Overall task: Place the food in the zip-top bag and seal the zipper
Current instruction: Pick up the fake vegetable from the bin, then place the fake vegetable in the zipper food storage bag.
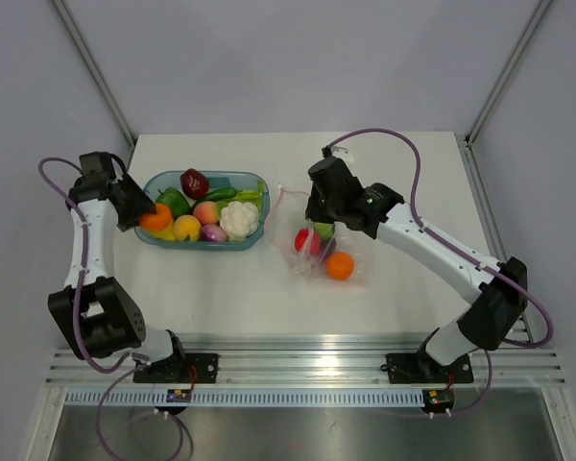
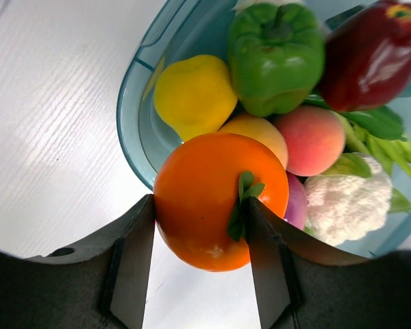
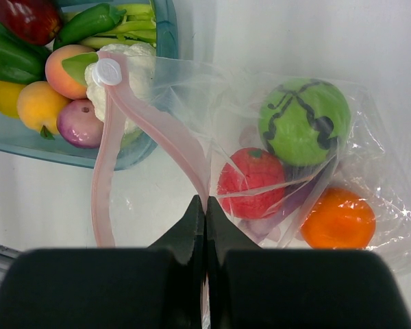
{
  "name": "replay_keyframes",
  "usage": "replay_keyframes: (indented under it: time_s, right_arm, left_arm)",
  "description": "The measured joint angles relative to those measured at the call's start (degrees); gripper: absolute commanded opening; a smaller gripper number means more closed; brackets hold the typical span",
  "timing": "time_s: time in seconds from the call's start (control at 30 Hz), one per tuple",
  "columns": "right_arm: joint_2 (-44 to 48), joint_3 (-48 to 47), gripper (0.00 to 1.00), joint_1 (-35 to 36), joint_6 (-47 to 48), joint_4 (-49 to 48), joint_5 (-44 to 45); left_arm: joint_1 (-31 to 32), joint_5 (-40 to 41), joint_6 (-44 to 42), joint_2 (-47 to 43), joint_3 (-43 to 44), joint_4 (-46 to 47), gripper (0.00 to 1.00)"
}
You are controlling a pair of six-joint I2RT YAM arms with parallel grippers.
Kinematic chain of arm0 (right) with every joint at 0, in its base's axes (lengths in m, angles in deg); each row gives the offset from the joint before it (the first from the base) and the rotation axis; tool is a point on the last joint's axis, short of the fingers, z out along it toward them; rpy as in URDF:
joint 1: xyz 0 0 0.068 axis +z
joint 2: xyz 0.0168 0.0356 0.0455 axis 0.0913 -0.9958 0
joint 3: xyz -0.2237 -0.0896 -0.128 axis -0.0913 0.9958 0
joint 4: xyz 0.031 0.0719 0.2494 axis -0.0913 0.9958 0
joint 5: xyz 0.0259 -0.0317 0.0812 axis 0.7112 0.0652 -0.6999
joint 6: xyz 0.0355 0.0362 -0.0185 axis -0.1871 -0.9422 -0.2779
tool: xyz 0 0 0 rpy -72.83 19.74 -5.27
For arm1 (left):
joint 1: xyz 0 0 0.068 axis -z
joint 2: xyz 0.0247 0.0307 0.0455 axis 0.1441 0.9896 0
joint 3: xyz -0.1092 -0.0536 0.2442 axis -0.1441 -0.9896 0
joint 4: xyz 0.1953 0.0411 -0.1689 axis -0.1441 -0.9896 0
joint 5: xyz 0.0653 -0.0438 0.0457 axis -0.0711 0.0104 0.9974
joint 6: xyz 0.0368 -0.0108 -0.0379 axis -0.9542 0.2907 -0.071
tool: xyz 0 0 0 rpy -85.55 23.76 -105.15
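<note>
My left gripper point(image 1: 146, 219) is shut on an orange toy fruit point(image 2: 219, 199) point(image 1: 156, 218) at the left end of the teal tray point(image 1: 253, 179). The tray holds a green pepper point(image 2: 277, 55), a dark red piece point(image 2: 373, 51), a yellow piece point(image 2: 192, 92), a peach point(image 2: 315, 140) and a white cauliflower point(image 1: 239, 219). My right gripper point(image 3: 205, 205) is shut on the pink-red zipper point(image 3: 157, 130) of the clear zip-top bag point(image 1: 328, 252), holding its mouth up and open. Inside the bag lie a green ball point(image 3: 303, 121), a red piece point(image 3: 252, 183) and an orange ball point(image 3: 338, 218).
The teal tray point(image 2: 133, 116) stands left of the bag on the white table. A white zipper slider point(image 3: 108, 71) sits at the far end of the pink strip. Grey walls surround the table; a metal rail runs along the near edge point(image 1: 298, 360).
</note>
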Motion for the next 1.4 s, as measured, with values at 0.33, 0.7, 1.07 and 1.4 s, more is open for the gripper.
replay_keyframes:
  time_s: [0.33,0.7,1.07,1.4]
  right_arm:
    - [0.0,0.0,0.00,0.0,-0.2,0.0,-0.5]
    - [0.0,0.0,0.00,0.0,-0.6,0.0,-1.2]
    - [0.0,0.0,0.00,0.0,-0.8,0.0,-1.3]
    - [0.5,0.0,0.00,0.0,-1.0,0.0,-1.2]
  left_arm:
    - [3.3,-1.4,-0.2,-8.2,5.5,-3.7,0.29]
    - [29.9,-4.3,2.8,-10.1,9.6,-4.3,0.29]
    - [49.5,-6.4,8.5,-9.9,9.3,0.1,0.29]
    - [52.0,-7.2,11.1,-3.9,7.3,4.9,0.36]
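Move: The left hand already holds the orange fake vegetable just above the left end of the bin; the zip-top bag's mouth lies some 35 cm to this hand's right, about 5 cm nearer the base and 4 cm higher. On the way, the bin's yellow fruit is about 8 cm right and 5 cm below, the cauliflower 21 cm right and 2 cm farther out. The bag's red fruit lies 39 cm right and 4 cm back. From the right hand, the mouth is about 5 cm left and slightly below. The left hand keeps its grip on the orange vegetable and first climbs steeply clear of the bin, then sweeps some 34 cm to the right past the cauliflower, drawing back about 5 cm overall and turning roughly 50 degrees clockwise on the way. Near the end it sinks about 3 cm over the bag's open mouth, close beside the right fingertips, while the right hand stays in place and keeps pinching the bag's rim. ##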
